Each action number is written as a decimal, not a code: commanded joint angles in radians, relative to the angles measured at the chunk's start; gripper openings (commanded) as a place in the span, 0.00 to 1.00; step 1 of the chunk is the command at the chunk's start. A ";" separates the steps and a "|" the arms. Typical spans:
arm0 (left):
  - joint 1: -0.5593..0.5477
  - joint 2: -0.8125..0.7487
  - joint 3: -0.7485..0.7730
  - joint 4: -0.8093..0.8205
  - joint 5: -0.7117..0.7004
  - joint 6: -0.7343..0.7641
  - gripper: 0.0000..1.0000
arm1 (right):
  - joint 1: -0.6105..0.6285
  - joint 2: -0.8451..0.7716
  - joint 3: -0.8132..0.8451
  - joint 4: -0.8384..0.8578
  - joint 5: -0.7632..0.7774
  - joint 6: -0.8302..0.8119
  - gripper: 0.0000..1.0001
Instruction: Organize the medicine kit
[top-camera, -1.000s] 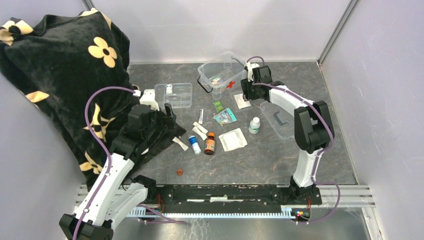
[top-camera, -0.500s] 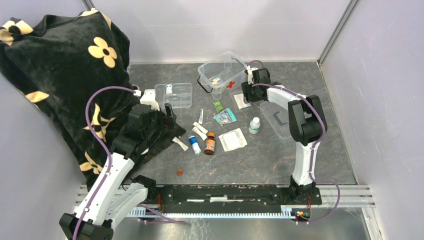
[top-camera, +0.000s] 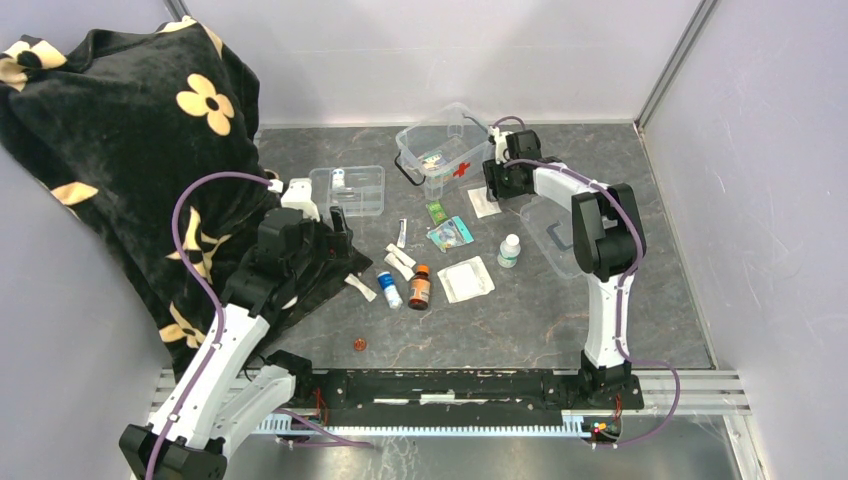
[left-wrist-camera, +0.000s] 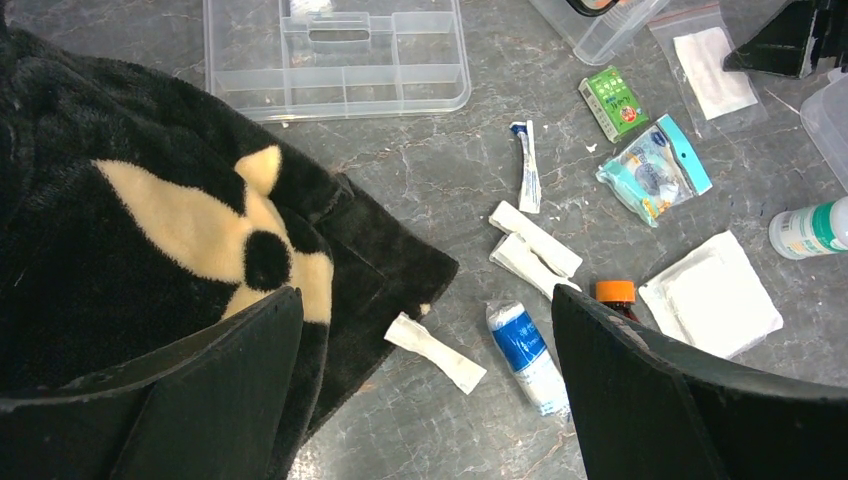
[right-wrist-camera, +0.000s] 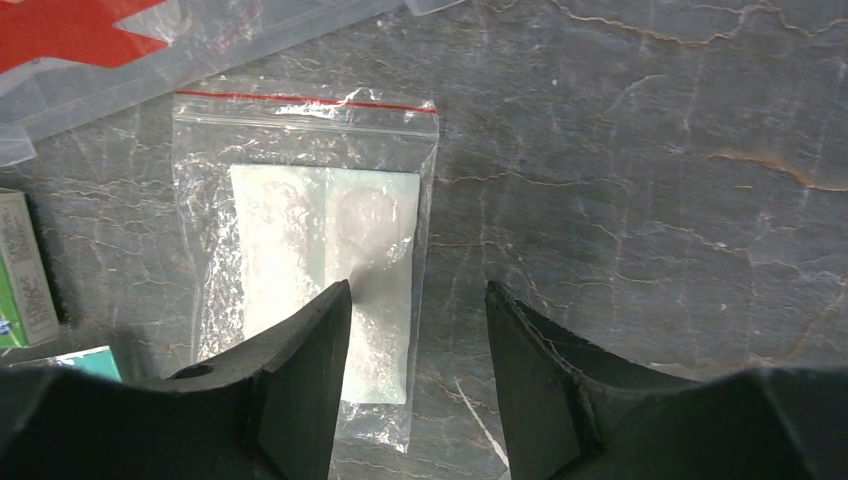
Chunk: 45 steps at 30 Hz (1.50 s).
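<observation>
The medicine kit (top-camera: 441, 150), a clear box with a red cross (top-camera: 460, 171), stands lidless at the back centre; its red cross (right-wrist-camera: 70, 25) shows at the top left of the right wrist view. My right gripper (top-camera: 497, 187) hovers just right of it, pointing down over a zip bag (top-camera: 484, 203). In the right wrist view that gripper (right-wrist-camera: 418, 290) is open, and the zip bag (right-wrist-camera: 320, 250), holding a white pad, has its right edge between the jaws. My left gripper (left-wrist-camera: 425, 300) is wide open above a white sachet (left-wrist-camera: 435, 352) and a blue-banded bandage roll (left-wrist-camera: 527, 355).
A black flowered blanket (top-camera: 130, 130) covers the left side. A clear divided tray (top-camera: 350, 188) and a flat clear lid (top-camera: 555, 235) lie on the table. Also lying loose are a green box (left-wrist-camera: 612, 102), a teal packet (left-wrist-camera: 655, 170), a white bottle (top-camera: 510, 250), a brown bottle (top-camera: 419, 288) and a gauze packet (top-camera: 465, 279).
The right arm's elbow has swung left and toward the back while its gripper stayed over the zip bag, jaws slightly narrower. The left arm has not moved.
</observation>
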 joint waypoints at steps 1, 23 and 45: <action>-0.004 0.000 0.003 0.027 -0.008 0.044 1.00 | 0.000 0.016 0.024 -0.004 -0.059 -0.016 0.57; -0.003 0.006 0.004 0.027 -0.018 0.045 1.00 | -0.002 -0.075 -0.085 0.076 -0.044 0.002 0.10; -0.004 0.019 0.006 0.028 -0.009 0.039 1.00 | -0.003 -0.409 -0.175 0.120 0.101 -0.010 0.00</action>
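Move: The bagged gauze lies flat under my right hand, its middle about 3 cm to my left, level fore and aft, some 2 cm below. The clear medicine box stands about 10 cm ahead and 11 cm left; the small green box is 4 cm back and 12 cm left, the blue packet 10 cm back and 10 cm left. From my left hand the gauze is about 22 cm ahead, 28 cm right and 20 cm down. With my right hand staying low at the bag's right edge, I close the half-open fingers fully and pinch the thin plastic there. Then I draw back about 2 cm and lift steeply, some 11 cm up, keeping the pinch while the fingertips tilt up by about 15 degrees. ##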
